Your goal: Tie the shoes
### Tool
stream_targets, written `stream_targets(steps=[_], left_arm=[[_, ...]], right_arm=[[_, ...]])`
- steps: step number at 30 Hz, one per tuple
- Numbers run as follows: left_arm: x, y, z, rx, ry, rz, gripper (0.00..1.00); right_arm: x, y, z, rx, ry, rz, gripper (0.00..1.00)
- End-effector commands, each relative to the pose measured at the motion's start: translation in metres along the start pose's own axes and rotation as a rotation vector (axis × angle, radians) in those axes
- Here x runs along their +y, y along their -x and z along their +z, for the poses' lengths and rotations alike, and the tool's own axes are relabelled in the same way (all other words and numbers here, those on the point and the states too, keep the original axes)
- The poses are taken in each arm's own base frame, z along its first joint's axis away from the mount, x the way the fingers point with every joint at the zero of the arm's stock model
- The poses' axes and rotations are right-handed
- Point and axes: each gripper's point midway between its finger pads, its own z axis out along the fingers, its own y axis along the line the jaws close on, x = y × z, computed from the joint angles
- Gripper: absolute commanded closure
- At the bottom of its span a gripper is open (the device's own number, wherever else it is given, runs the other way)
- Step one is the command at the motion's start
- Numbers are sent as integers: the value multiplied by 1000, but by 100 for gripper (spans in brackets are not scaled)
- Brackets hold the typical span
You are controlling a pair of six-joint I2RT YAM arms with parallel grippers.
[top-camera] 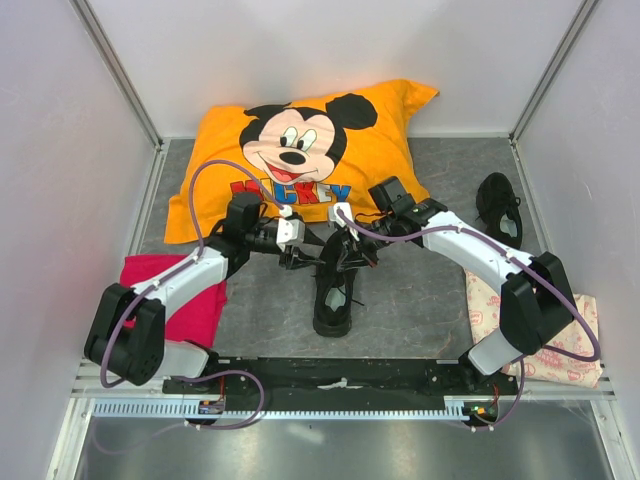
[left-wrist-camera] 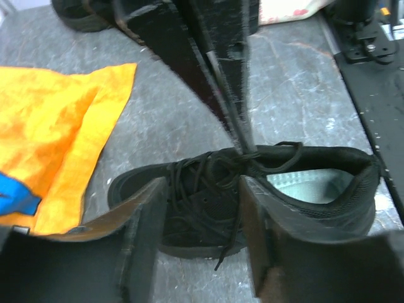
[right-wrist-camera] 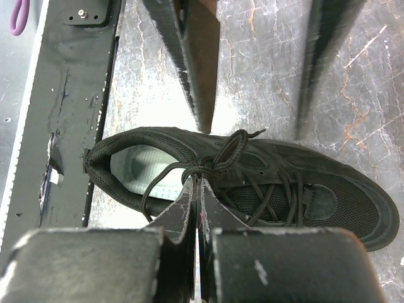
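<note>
One black shoe (top-camera: pixel 334 300) lies in the middle of the grey floor with its heel toward the near edge; its pale insole shows in the right wrist view (right-wrist-camera: pixel 136 167). My right gripper (right-wrist-camera: pixel 197 182) is shut on the thin black lace (right-wrist-camera: pixel 211 165) at the knot by the shoe's tongue. In the left wrist view its closed fingers (left-wrist-camera: pixel 237 120) come down onto the laces. My left gripper (left-wrist-camera: pixel 202 189) is open and empty, its jaws standing just above the shoe's side (left-wrist-camera: pixel 196 211). The second shoe (top-camera: pixel 499 205) lies at the back right.
An orange Mickey pillow (top-camera: pixel 300 150) fills the back, its corner near the shoe (left-wrist-camera: pixel 57 126). A red cloth (top-camera: pixel 185 300) lies at the left and a patterned cloth (top-camera: pixel 560 335) at the right. A black rail (top-camera: pixel 340 375) runs along the near edge.
</note>
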Motion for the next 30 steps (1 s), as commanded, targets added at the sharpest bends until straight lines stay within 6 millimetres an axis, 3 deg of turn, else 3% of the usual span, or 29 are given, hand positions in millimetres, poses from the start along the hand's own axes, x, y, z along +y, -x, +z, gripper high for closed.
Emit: stream_targets(steps=[1, 4, 10, 16, 19, 22, 30], left_arm=[[-6, 17, 5, -65, -83, 22, 51], [-6, 16, 7, -64, -89, 16, 61], [-5, 18, 12, -67, -100, 12, 58], [-3, 12, 13, -52, -83, -26, 77], [-4, 7, 12, -39, -69, -41, 94], [-5, 2, 9, -18, -41, -52, 99], [-4, -14, -2, 45, 67, -87, 98]], right_arm=[[-5, 23, -4, -34, -15, -80, 100], [-6, 23, -5, -33, -18, -78, 100], [-5, 23, -5, -32, -17, -77, 100], [-5, 22, -6, -24, -29, -76, 100], [-5, 20, -9, -18, -42, -68, 100], [-6, 16, -13, 1, -65, -55, 100], [-8, -8, -40, 60, -138, -6, 100]])
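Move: The loose lace loop my left hand closes on lies about 2 cm back, 2 cm right and 1 cm below it. The knot is about 2 cm back, 3 cm right and 3 cm lower. The toe cap is some 6 cm ahead and 3 cm right, the shoe opening about 8 cm back and 3 cm right. For my right hand, already pinching lace, the knot is 1 cm left, 1 cm below, neither ahead nor back. I ease my left hand about 1 cm back and 1 cm right onto the lace loop in front of my right fingertips, shutting its half-open fingers until they pinch it. Then I take it down about 1.5 cm and start drawing left. My right hand keeps its pinch, nearly still at first, then pulls roughly 2 cm right and a little forward, away from the knot. ##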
